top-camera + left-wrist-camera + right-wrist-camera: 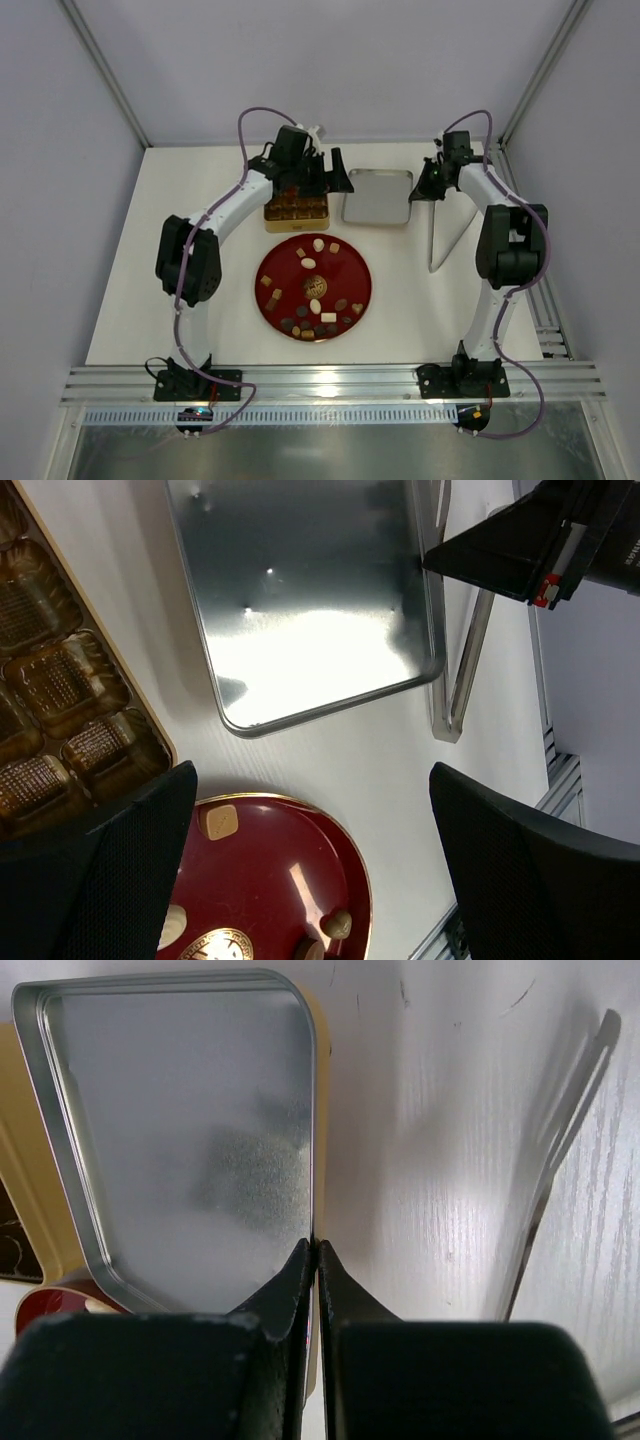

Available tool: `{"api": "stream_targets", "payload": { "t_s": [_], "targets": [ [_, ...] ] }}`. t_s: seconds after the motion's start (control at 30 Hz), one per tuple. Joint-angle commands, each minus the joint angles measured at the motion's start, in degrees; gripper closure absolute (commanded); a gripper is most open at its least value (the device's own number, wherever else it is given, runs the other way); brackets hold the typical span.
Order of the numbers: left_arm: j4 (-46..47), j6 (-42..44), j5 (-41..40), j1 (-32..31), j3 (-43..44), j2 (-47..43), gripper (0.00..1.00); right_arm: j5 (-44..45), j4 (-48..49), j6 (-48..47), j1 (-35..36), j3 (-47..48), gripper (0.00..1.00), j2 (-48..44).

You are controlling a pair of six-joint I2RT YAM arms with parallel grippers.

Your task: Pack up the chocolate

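The chocolate, several small brown, tan and cream pieces, lies spread on a red round plate. In the left wrist view a tan square piece and a heart-shaped one show on the plate. The gold box with gridded compartments stands just behind the plate. My left gripper hangs open over the box's right end, nothing between its fingers. My right gripper is shut on the right rim of a silver tin lid.
The silver lid lies right of the gold box, also seen in the left wrist view as the lid with the right gripper at its edge. Metal tongs lie at the right. Walls enclose the table.
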Motion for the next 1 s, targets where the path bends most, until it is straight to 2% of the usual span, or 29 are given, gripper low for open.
{"api": "stream_targets", "payload": {
  "t_s": [0.0,0.33,0.6,0.97],
  "targets": [
    [-0.01,0.15,1.93,0.3,3.16,1.32,0.05,-3.82,2.39,1.49,-2.03,-1.06,0.96,-5.46],
    [-0.71,0.06,2.63,1.35,5.53,3.08,0.04,-7.6,3.71,3.07,-3.26,-6.51,0.96,-13.89],
    [-0.45,-1.43,7.55,2.06,8.96,5.36,0.04,-12.0,5.38,5.53,-3.26,-10.47,0.96,-19.0],
    [9.03,-9.77,13.53,2.5,5.98,5.37,0.08,-15.61,6.79,7.38,-3.0,-13.9,0.96,-23.48]
  ]
}}
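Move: The silver lid, gripped by the right fingers at its right edge and already off the table, has its middle about 8 cm to that hand's left and level with it; the chocolate box lies some 27 cm to the right hand's left, 3 cm ahead and 6 below. From the empty left hand the lid's middle is about 5 cm ahead, 8 right, 9 below. Box: 12 left, 8 ahead, 16 below. Red plate: 8 left, 15 back, 17 below. Still pinching the lid's right edge with shut fingers, the right hand lifts it about 8 cm while drawing back some 5 cm, and rolls so the lid's left side rises. The left hand, jaws kept wide open, first edges forward, dips about a centimetre, then rises and eases right to bring its fingers to the lid's left edge, rolling some 10 degrees; it doesn't close. ##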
